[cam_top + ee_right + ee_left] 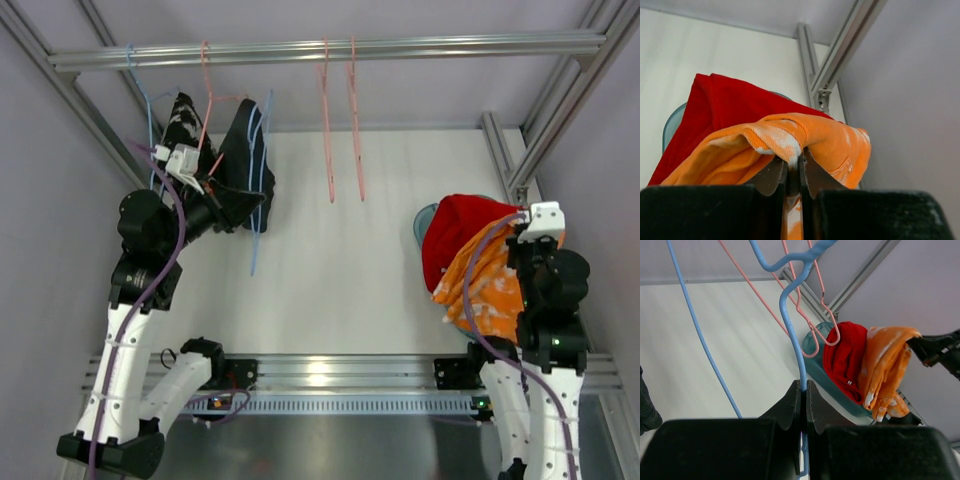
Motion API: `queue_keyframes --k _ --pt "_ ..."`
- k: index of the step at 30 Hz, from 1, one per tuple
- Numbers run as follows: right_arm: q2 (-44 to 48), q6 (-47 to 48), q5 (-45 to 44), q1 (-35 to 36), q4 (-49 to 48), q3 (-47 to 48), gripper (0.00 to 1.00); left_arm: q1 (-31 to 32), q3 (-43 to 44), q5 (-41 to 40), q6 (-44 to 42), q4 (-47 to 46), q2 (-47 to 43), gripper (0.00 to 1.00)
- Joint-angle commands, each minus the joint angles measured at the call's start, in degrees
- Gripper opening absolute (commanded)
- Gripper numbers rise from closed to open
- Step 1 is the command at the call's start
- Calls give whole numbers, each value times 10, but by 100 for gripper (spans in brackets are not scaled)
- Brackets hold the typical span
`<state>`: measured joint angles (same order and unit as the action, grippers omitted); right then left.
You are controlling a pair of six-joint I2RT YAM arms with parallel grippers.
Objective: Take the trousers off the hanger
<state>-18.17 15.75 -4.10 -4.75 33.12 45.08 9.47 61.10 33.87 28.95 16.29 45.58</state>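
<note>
My left gripper is shut on the wire of a blue hanger, pinched between the fingertips. This hanger hangs below the rail beside a black garment. The orange trousers with white markings are held by my right gripper, its jaws shut on a fold of the cloth. They drape over the plain red trousers, which lie on a teal basket. From the left wrist both pairs show at right, the red trousers and the orange trousers.
A metal rail crosses the back with two bare pink hangers and another blue hanger. A black-and-white patterned garment hangs at the left. Frame posts stand at the right. The white table lies between the arms.
</note>
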Motion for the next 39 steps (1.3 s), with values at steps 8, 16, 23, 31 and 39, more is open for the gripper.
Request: queue_keyframes --k 8,16,23,31,39 --pt "-255 -22 117 -7 -321 -25 0 2 36 77 8 13 3 0" --pt "-380 -57 137 6 -286 43 76 2 104 48 37 12 91 0" --pt "-308 -77 139 6 -223 43 99 11 198 10 72 12 210 0" --pt "-232 -106 146 6 -146 91 100 52 259 -40 71 -32 283 0" --pt "-195 -135 141 6 -99 148 99 69 317 -87 81 -49 353 0"
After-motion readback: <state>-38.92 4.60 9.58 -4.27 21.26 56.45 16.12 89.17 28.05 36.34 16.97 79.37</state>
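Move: The right hand, still gripping the orange trousers, has the bin about 8 cm ahead, 5 cm to its left and 21 cm below, with the red trousers inside some 12 cm ahead, 7 cm left and 18 cm down. For the left hand, holding the emptied blue hanger, the free rail spot is roughly 20 cm ahead, 5 cm right and 12 cm higher; the nearer pink hanger hangs about 14 cm ahead, 12 cm right, 5 cm up. The right hand swings the orange trousers forward about 15 cm over the bin and down some 7 cm, tipping and turning slightly left, opens wide to let go, then backs off and rises about 13 cm. The left hand, keeping its pinch on the blue hanger, eases back slightly, then carries it forward about 14 cm and rightwards to the rail. ##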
